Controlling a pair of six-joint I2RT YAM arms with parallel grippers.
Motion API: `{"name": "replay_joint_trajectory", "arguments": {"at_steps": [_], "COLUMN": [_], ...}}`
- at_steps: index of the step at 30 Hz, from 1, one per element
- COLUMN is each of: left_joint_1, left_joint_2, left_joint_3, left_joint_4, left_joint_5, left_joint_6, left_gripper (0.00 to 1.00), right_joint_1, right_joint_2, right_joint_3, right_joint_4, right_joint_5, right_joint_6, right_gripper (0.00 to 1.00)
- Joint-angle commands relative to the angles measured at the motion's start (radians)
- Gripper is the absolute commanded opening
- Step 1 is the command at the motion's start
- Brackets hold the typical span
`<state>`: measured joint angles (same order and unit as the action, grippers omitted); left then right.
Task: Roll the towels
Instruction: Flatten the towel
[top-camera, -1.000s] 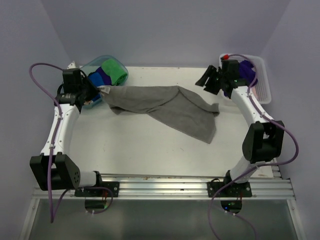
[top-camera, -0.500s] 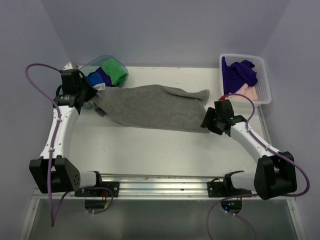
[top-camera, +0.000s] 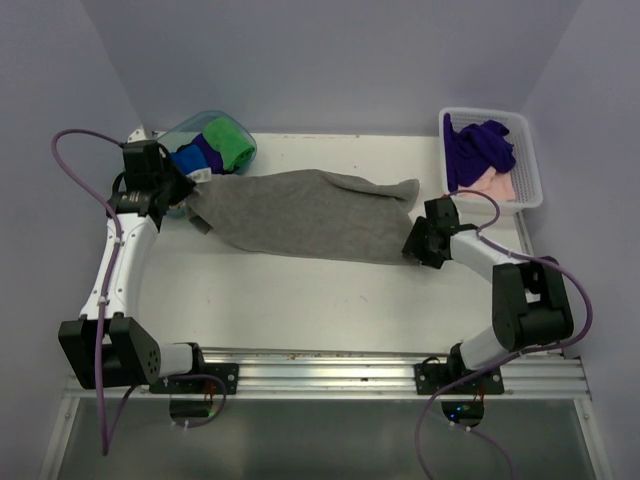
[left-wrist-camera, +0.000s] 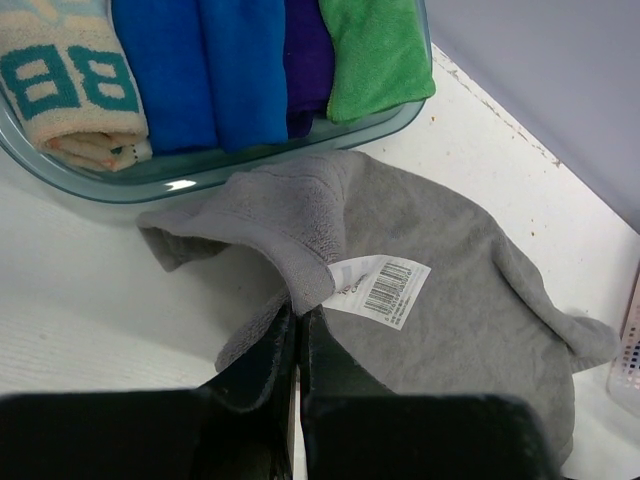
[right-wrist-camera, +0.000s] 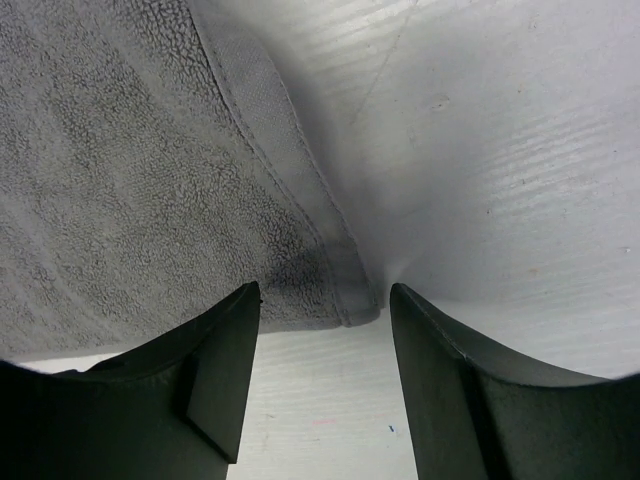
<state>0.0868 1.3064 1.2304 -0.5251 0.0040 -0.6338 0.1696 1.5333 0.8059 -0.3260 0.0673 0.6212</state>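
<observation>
A grey towel (top-camera: 310, 215) lies spread across the middle of the table, its white label (left-wrist-camera: 380, 288) showing near the left end. My left gripper (top-camera: 190, 196) is shut on the left corner of the grey towel (left-wrist-camera: 450, 280), the cloth pinched between the fingertips of the gripper (left-wrist-camera: 298, 312). My right gripper (top-camera: 413, 246) stands open low over the table, its jaws on either side of the near right corner of the grey towel (right-wrist-camera: 130, 170); the gripper (right-wrist-camera: 322, 292) holds nothing. A dark purple towel (top-camera: 478, 150) and a pale pink towel (top-camera: 492, 184) lie crumpled in the white basket (top-camera: 530, 150).
A clear tub (top-camera: 180, 132) at the back left, just beyond the left gripper, holds rolled cloths: green (left-wrist-camera: 375, 50), purple (left-wrist-camera: 305, 60), blue (left-wrist-camera: 210, 70) and a patterned beige one (left-wrist-camera: 70, 90). The white basket stands at the back right corner.
The right gripper came down from beside the basket to the grey towel's near right corner. The towel went from a slanted, bunched shape to lying spread out. The left gripper kept its hold.
</observation>
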Motion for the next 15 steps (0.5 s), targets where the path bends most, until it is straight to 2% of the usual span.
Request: {"name": "replay_joint_trajectory", "arguments": {"at_steps": [1,4,8,13,15], "left_joint_1": [0.010,0.010,0.010,0.010,0.010], "left_joint_2": [-0.032,-0.032,-0.038,-0.038,-0.036], "left_joint_3": [-0.003,-0.009,-0.022,-0.026,-0.026], "left_joint_4": [0.043,0.046,0.050,0.054,0.059], "left_joint_5": [0.014,0.017,0.016,0.024,0.028], "left_joint_6": [0.008,0.003,0.005,0.002,0.002], "left_gripper": [0.00,0.00,0.00,0.00,0.00], "right_joint_1": [0.001,0.001,0.004,0.013,0.011], "right_joint_2": [0.017,0.025,0.024,0.018,0.014], "right_joint_3": [0.012,0.000,0.003,-0.001,-0.004], "right_joint_4": [0.051,0.065,0.068,0.058,0.054], "right_joint_5": [0.022,0.034,0.026,0.054,0.065], "right_joint_6": [0.003,0.003,0.002,-0.008,-0.011], "right_gripper": [0.58,0.53,0.40,0.32,0.26]}}
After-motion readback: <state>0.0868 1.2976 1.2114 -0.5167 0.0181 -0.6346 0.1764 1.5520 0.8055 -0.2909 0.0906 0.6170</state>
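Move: The grey towel's near right corner lies almost between the right hand's open fingertips, level side to side, about 1 cm ahead and 1 cm below. The towel's far right corner is some 18 cm ahead of this hand, straight out; the white basket stands about 26 cm ahead and 20 cm to its right. From the left hand, still holding the towel's other end up, that near corner is roughly 52 cm right, 7 cm back and 22 cm lower. The right hand eases about 0.5 cm forward and closes its fingers, pinching the towel's near right corner. ##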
